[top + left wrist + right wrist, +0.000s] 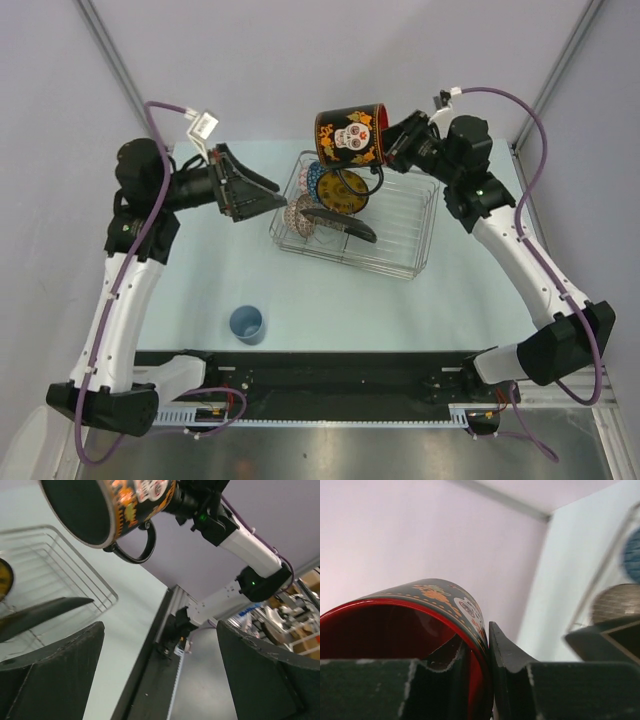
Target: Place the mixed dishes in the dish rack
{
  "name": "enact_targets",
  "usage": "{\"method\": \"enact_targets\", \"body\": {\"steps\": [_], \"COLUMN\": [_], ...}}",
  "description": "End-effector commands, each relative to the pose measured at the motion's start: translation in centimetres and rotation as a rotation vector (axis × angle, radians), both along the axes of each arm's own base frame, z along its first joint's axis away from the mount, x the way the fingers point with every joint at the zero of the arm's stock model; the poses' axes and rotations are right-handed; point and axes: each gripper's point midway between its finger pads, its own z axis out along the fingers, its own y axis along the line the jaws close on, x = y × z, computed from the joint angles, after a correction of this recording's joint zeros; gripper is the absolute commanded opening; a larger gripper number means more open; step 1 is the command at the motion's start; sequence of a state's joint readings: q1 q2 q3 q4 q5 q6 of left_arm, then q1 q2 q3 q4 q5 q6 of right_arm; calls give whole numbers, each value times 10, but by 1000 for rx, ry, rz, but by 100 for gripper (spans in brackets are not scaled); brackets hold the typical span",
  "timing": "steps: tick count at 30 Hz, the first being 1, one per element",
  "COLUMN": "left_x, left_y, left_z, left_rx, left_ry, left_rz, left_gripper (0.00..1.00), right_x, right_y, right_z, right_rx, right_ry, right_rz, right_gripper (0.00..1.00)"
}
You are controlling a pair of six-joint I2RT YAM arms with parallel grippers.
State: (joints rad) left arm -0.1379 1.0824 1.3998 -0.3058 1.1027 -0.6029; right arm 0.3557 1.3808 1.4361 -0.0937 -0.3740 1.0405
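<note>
My right gripper (388, 140) is shut on the rim of the black skull mug (350, 136) and holds it on its side in the air above the far edge of the silver dish rack (400, 262). In the right wrist view, one finger is inside the mug's red interior (395, 630) and one is outside, with the gripper (481, 650) pinching the wall. The rack holds the yellow plate (345, 190), the blue bowl (312, 178), the pinkish bowl (299, 216) and the dark square plate (350, 228). The light-blue cup (246, 323) stands on the table. My left gripper (268, 196) is open and empty, left of the rack.
The left wrist view shows the mug (115, 505) overhead, the rack's corner (100, 587), the dark plate (40, 615) and the right arm (250, 550). A black rail (330, 385) runs along the near table edge. Grey walls close in at the back and sides.
</note>
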Motion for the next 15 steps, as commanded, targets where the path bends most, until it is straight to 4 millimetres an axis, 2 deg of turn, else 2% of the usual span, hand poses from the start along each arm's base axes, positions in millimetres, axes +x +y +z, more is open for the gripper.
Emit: {"method": "enact_targets", "body": {"steps": [1, 4, 7, 13, 15], "left_x": [-29, -26, -23, -10, -4], "left_y": [-15, -20, -26, -33, -35], "left_z": [3, -5, -7, 0, 1], "left_rx": [-20, -37, -40, -110, -149], "left_ry": [-52, -18, -22, -54, -37], "left_rz": [-139, -165, -184, -141, -118], "left_gripper": [100, 100, 100, 100, 100], "right_x": [-56, -55, -55, -57, -59], "right_y": [13, 22, 41, 74, 80], "right_z": [130, 131, 124, 115, 117], "right_rx": [332, 360, 375, 413, 449], "right_ry": [-301, -292, -267, -249, -253], "right_rz": [201, 217, 249, 303, 326], "right_gripper": [0, 0, 0, 0, 0]}}
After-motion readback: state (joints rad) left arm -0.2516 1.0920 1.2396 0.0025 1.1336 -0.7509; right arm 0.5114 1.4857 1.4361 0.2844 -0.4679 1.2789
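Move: Some 16 cm to the right and 16 cm ahead of the left hand, roughly level with it, the mug hangs in the air, its bottom facing left. From the right hand, which already holds its rim, the open left gripper is about 22 cm to the left and 15 cm back, at about the same height. The dish rack's middle is 8 cm ahead of the right hand, 3 cm left and 37 cm below; the yellow plate stands 9 cm ahead, 7 cm left and 32 cm below. Bringing the mug across towards the left gripper, the right hand keeps its pinch on the rim and goes about 7 cm left, rising 5 cm early on and drawing slightly back, while it turns some 15 degrees counter-clockwise and its left side lifts. The left hand, fingers still wide open, eases about 3 cm right to meet it, sinking and drawing back a little. ##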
